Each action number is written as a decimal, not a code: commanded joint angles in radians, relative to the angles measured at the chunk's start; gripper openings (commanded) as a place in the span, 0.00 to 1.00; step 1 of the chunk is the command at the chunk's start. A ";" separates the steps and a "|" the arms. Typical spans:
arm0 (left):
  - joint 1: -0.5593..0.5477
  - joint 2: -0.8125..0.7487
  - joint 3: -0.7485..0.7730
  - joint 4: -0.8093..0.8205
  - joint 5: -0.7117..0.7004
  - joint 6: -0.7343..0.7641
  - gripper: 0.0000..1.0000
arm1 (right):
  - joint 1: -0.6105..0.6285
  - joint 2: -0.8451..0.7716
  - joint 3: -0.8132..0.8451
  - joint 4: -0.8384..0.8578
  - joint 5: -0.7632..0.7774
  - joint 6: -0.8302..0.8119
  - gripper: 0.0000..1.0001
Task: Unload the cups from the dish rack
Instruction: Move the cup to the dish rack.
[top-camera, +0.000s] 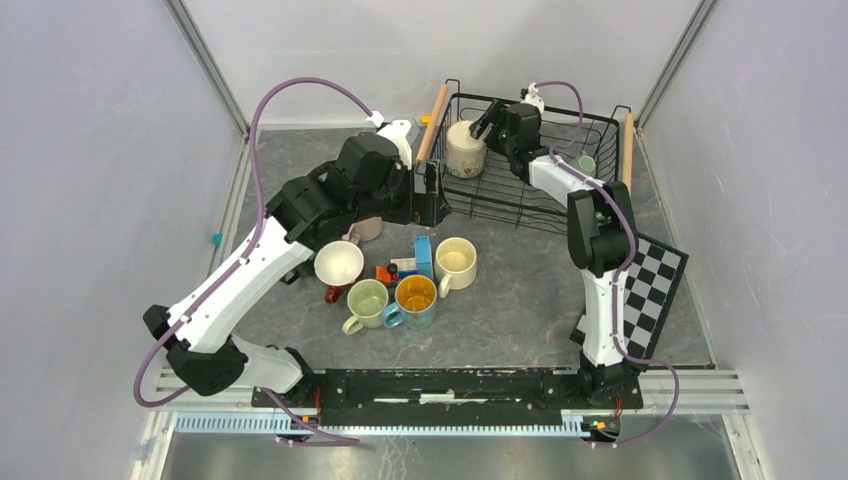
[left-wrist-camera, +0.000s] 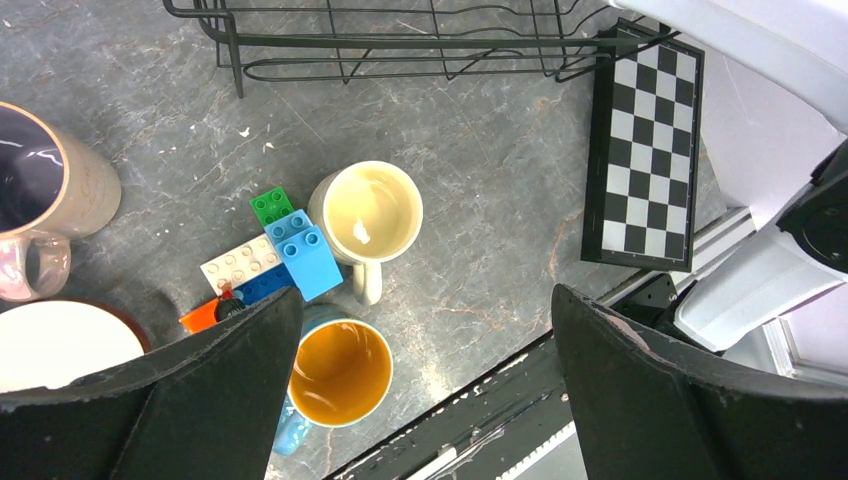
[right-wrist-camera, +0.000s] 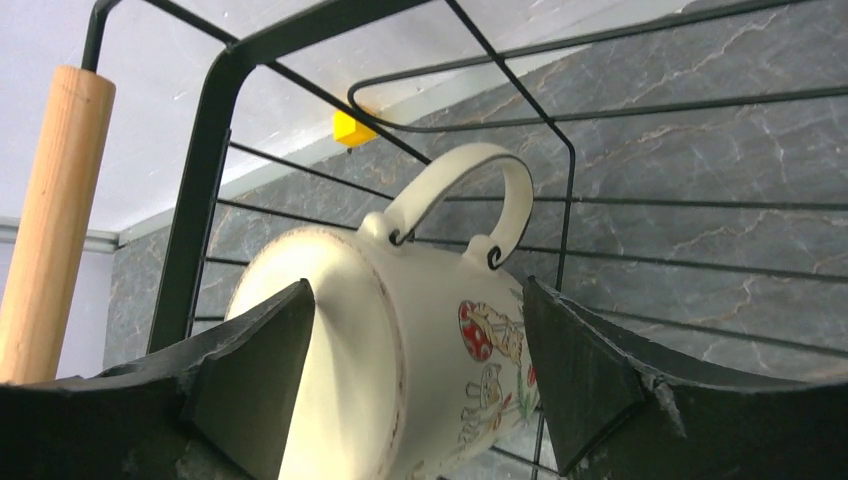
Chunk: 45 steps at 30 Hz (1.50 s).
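Note:
The black wire dish rack (top-camera: 480, 100) stands at the back of the table. A cream mug (top-camera: 465, 148) with a mushroom picture stands upside down in the rack's left end. My right gripper (top-camera: 487, 122) reaches into the rack and is open, its fingers close to that cream mug (right-wrist-camera: 400, 330); I cannot tell whether they touch it. A small pale green cup (top-camera: 586, 165) sits at the rack's right end. My left gripper (top-camera: 432, 190) hangs open and empty beside the rack's left front corner. Below it stand several unloaded cups: cream (left-wrist-camera: 367, 213), blue with an orange inside (left-wrist-camera: 338, 372) and pink-beige (left-wrist-camera: 40, 190).
Toy blocks (top-camera: 410, 262) lie among the cups on the table, next to a white-lined cup (top-camera: 339, 264) and a green cup (top-camera: 367, 303). A checkerboard (top-camera: 650, 290) lies at the right by the right arm. The rack's wooden handle (right-wrist-camera: 55, 220) stands close to the cream mug.

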 joint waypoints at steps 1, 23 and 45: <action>0.011 -0.013 0.000 0.022 0.012 0.064 1.00 | 0.005 -0.107 -0.061 0.016 -0.032 0.025 0.81; 0.028 -0.032 -0.031 0.034 0.034 0.060 1.00 | 0.007 -0.070 0.093 -0.052 0.056 0.023 0.68; 0.042 -0.018 -0.024 0.025 0.049 0.059 1.00 | 0.005 0.136 0.286 -0.135 0.069 0.005 0.54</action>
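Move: The cream mug stands upside down in the left end of the dish rack, its middle about 5 cm below my right hand, some 3 cm left and 1 cm back. Its handle sits about 4 cm ahead of that hand, 1 cm right and 4 cm down. The rack's left wooden grip is roughly 10 cm left, 1 cm back and 3 cm lower. From my left hand the mug is about 33 cm ahead, 12 cm right and 25 cm down. My right hand first draws back about 5 cm across the top of the cream mug, fingers narrowing. Then I swing it up and forward in an arc, some 9 cm ahead and about as high as it goes, before lowering it roughly 7 cm to the mug's handle. The half-open fingers close a little more there, tips around the handle but not shut on it. ##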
